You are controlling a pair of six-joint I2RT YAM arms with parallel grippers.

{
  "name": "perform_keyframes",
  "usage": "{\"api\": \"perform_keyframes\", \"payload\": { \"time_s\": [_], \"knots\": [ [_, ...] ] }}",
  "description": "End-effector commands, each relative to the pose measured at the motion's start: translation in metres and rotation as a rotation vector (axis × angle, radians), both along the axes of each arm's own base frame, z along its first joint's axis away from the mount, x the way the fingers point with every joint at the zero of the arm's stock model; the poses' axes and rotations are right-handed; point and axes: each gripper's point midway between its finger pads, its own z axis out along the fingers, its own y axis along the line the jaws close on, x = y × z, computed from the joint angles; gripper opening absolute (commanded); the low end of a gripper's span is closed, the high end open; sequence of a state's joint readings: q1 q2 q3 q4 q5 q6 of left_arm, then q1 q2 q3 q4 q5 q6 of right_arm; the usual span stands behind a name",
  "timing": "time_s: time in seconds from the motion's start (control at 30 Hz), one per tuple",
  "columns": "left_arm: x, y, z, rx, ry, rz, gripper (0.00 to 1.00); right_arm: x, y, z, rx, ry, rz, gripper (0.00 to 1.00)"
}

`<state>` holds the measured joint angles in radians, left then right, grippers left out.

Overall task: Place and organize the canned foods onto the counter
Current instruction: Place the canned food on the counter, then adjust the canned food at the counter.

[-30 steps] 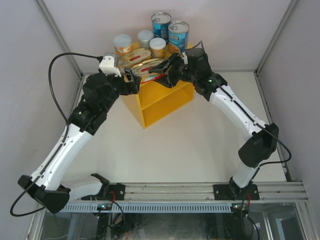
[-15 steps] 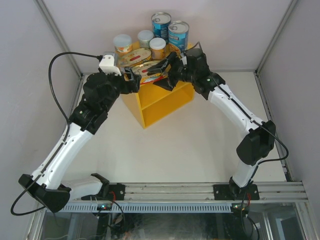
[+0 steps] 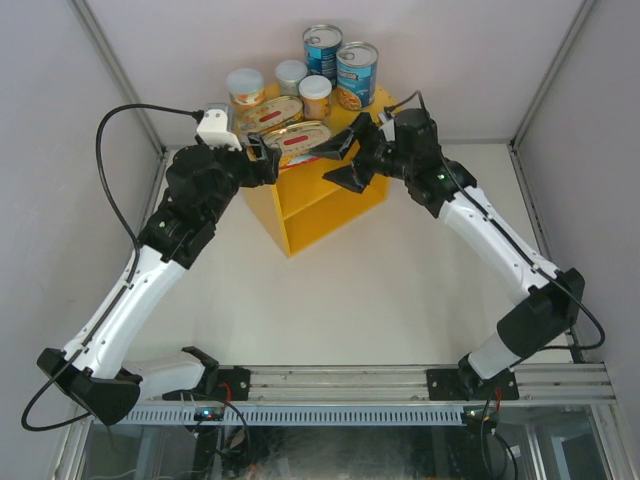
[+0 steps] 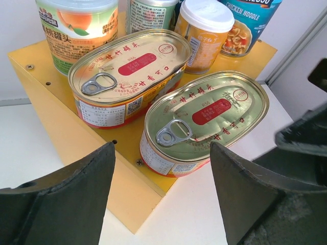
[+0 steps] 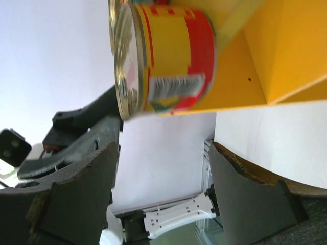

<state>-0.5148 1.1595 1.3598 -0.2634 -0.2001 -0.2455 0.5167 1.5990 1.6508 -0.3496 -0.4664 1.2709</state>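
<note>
The yellow counter (image 3: 338, 205) carries all the canned foods on its top. Two tall blue cans (image 3: 357, 72) stand at the back, with three small pale-lidded cans (image 3: 291, 76) beside them. Two flat oval tins lie in front: the far one (image 4: 127, 71) and the near one (image 4: 204, 120), whose end juts slightly over the counter's edge. My left gripper (image 4: 161, 204) hangs open just short of the near tin, holding nothing. My right gripper (image 5: 163, 189) is open too, drawn back from that same tin (image 5: 163, 56), which it sees side-on.
The counter's inner shelf (image 3: 318, 192) faces the front. Grey walls close in the table at the back and both sides. The right gripper's dark fingers (image 4: 306, 138) show at the right of the left wrist view, close to the near tin.
The right gripper has opened, let go of the near oval tin and pulled back to the right. The tin stays on the counter top. The left arm has barely moved.
</note>
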Motion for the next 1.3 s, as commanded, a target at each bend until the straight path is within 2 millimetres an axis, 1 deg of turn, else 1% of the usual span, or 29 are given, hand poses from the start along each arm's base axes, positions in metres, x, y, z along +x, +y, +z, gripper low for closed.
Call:
{"api": "perform_keyframes", "payload": {
  "time_s": [0.0, 0.1, 0.13, 0.2, 0.23, 0.3, 0.33, 0.43, 0.47, 0.63, 0.7, 0.77, 0.83, 1.0, 1.27],
  "knots": [
    [-0.006, 0.003, 0.024, -0.051, -0.056, 0.007, 0.78, -0.023, -0.018, 0.024, 0.008, -0.123, -0.008, 0.72],
    [-0.011, 0.008, 0.029, -0.063, -0.064, 0.02, 0.78, -0.032, -0.031, 0.027, -0.027, -0.172, -0.042, 0.71],
    [-0.012, 0.009, 0.029, -0.068, -0.064, 0.023, 0.78, -0.034, -0.037, 0.032, -0.042, -0.205, -0.06, 0.69],
    [-0.015, 0.012, 0.032, -0.079, -0.066, 0.032, 0.77, -0.034, -0.045, 0.039, -0.076, -0.249, -0.085, 0.62],
    [-0.016, 0.014, 0.032, -0.085, -0.062, 0.038, 0.77, -0.032, -0.049, 0.041, -0.095, -0.268, -0.097, 0.55],
    [-0.018, 0.016, 0.035, -0.096, -0.052, 0.048, 0.77, -0.026, -0.054, 0.045, -0.134, -0.301, -0.122, 0.36],
    [-0.018, 0.016, 0.035, -0.101, -0.046, 0.052, 0.76, -0.022, -0.057, 0.045, -0.15, -0.312, -0.134, 0.25],
    [-0.019, 0.018, 0.039, -0.115, -0.024, 0.062, 0.76, -0.009, -0.061, 0.042, -0.152, -0.31, -0.155, 0.08],
    [-0.019, 0.02, 0.039, -0.117, -0.013, 0.076, 0.76, -0.006, -0.061, 0.041, -0.145, -0.302, -0.154, 0.06],
    [-0.017, 0.036, 0.036, -0.149, 0.033, 0.161, 0.76, 0.009, -0.055, 0.033, -0.125, -0.283, -0.143, 0.03],
    [-0.017, 0.039, 0.036, -0.171, 0.036, 0.177, 0.76, 0.013, -0.051, 0.031, -0.119, -0.277, -0.134, 0.02],
    [-0.012, 0.05, 0.035, -0.189, 0.043, 0.211, 0.76, 0.019, -0.047, 0.028, -0.119, -0.268, -0.128, 0.01],
    [-0.009, 0.054, 0.031, -0.199, 0.056, 0.229, 0.76, 0.024, -0.045, 0.026, -0.118, -0.265, -0.125, 0.01],
    [-0.004, 0.063, 0.023, -0.231, 0.073, 0.277, 0.76, 0.036, -0.04, 0.024, -0.119, -0.256, -0.122, 0.01],
    [0.006, 0.088, 0.015, -0.29, 0.081, 0.38, 0.76, 0.053, -0.037, 0.027, -0.114, -0.253, -0.123, 0.01]
  ]
}}
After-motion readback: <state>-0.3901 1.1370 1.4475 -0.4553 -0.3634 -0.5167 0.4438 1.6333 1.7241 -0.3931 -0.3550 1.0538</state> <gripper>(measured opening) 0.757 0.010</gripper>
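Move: The near oval can, at the shelf's front edge, lies about 6 cm left and 4 cm ahead of the right hand, nearly level with it. The second oval can is some 5 cm left of it and 6 cm farther out; the orange jar stands about 12 cm ahead and 2 cm left of the right hand. From the left hand, the near oval can is roughly 6 cm ahead, 5 cm right and 4 cm lower. From beside the near oval can the open right hand draws back 3 cm and about 5 cm rightward, rising slightly as its fingers shut on nothing, then swings forward some 8 cm and dips, bringing the closed tips close by the can's right end; contact can't be told. The left hand, still open, backs off 7 cm to the left, turning nearly 20 degrees counter-clockwise. ##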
